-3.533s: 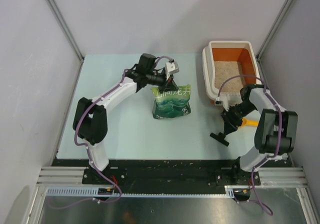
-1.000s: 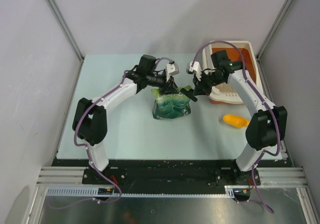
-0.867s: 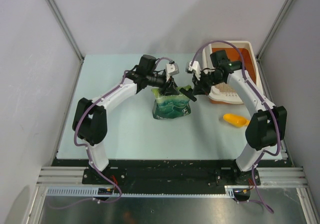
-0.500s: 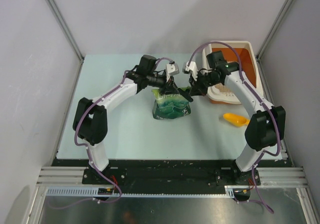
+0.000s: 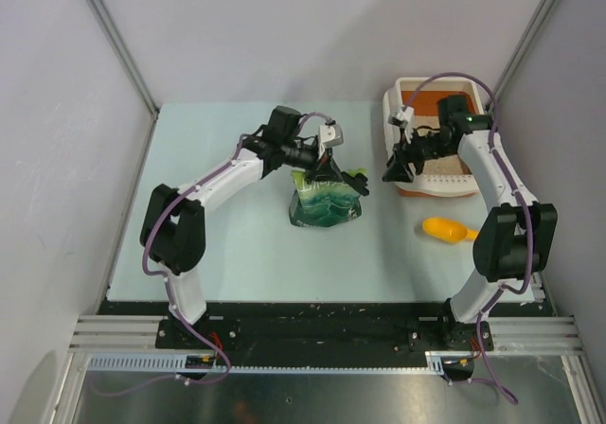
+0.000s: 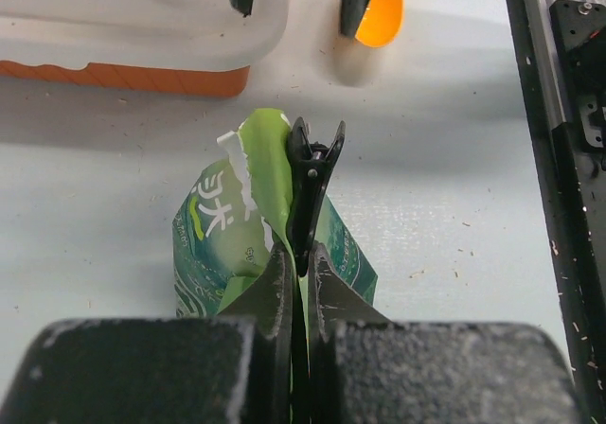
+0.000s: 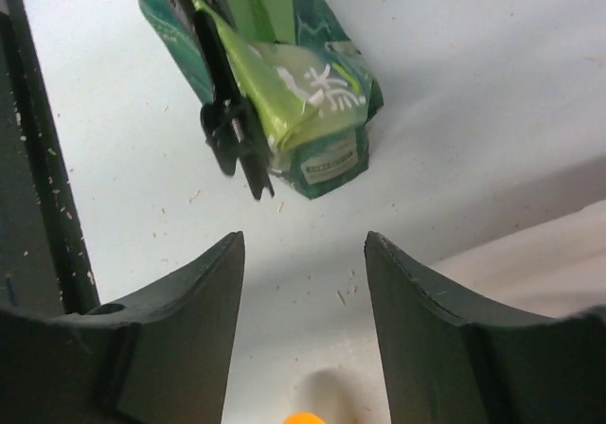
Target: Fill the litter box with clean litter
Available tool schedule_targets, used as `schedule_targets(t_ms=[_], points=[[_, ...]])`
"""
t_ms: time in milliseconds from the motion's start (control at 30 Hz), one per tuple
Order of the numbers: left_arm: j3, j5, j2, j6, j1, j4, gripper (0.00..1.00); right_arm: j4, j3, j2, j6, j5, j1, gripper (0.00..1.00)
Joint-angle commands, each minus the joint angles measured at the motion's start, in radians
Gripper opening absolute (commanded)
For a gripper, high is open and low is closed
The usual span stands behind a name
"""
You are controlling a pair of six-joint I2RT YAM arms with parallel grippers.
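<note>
The litter box (image 5: 390, 112), orange with a white rim, stands at the back right with pale clean litter (image 5: 445, 165) inside. It also fills the top left of the left wrist view, its rim (image 6: 142, 36) above the orange base. A green bag (image 5: 327, 206) stands mid-table with a black clip (image 5: 358, 182) on its folded top. My left gripper (image 5: 327, 170) is shut on that top edge (image 6: 303, 254), the clip (image 6: 308, 173) running between its fingers. My right gripper (image 5: 393, 172) hangs open and holds nothing, between the bag and the box's near-left corner. Its view shows the bag (image 7: 303, 93) and clip (image 7: 232, 131) ahead.
A yellow-orange scoop (image 5: 448, 229) lies on the table in front of the litter box, right of the bag. Its edge peeks in at the bottom of the right wrist view (image 7: 303, 416). Grey walls enclose the table on three sides.
My right gripper has opened, left the black clip on the bag's top and drawn back right toward the litter box. My left gripper is still shut on the bag's top.
</note>
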Motion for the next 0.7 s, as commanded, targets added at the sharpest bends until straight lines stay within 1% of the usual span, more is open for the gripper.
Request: schedule_targets(t_ms=[0, 200, 400, 667], points=[[-0.001, 0.079, -0.015, 0.048, -0.018, -0.004, 0.00, -0.225, 0.027, -0.023, -0.211, -0.139, -0.018, 0.60], [-0.015, 0.091, -0.023, 0.100, -0.018, -0.004, 0.00, -0.241, -0.003, -0.017, -0.263, -0.185, 0.019, 0.60], [-0.017, 0.096, -0.030, 0.108, -0.018, -0.004, 0.00, -0.230, -0.009, -0.003, -0.281, -0.171, 0.040, 0.60], [-0.009, 0.093, -0.033, 0.111, -0.019, -0.004, 0.00, -0.150, -0.015, 0.017, -0.228, -0.131, 0.054, 0.61]])
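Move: The black clip sits at the mouth of the litter bag, some 8 cm left of the open right hand, 2 cm back and 3 cm lower; from the left hand it is about 4 cm right, 1 cm back and 1 cm down. The bag's body is roughly 15 cm left of the right hand, 4 cm back and 14 cm down. The yellow scoop lies about 13 cm back and 14 cm right, the litter box some 9 cm ahead and 13 cm right. The black clip at the bag's mouth is what the right hand closes in on: after a 1 cm slip to the right it goes back about 4.5 cm and swings left, ending some 2 cm left of where it began, turned roughly 15 degrees counter-clockwise. Its fingers stay open, short of the clip, while the left fingers keep pinching the bag's top beside it. ##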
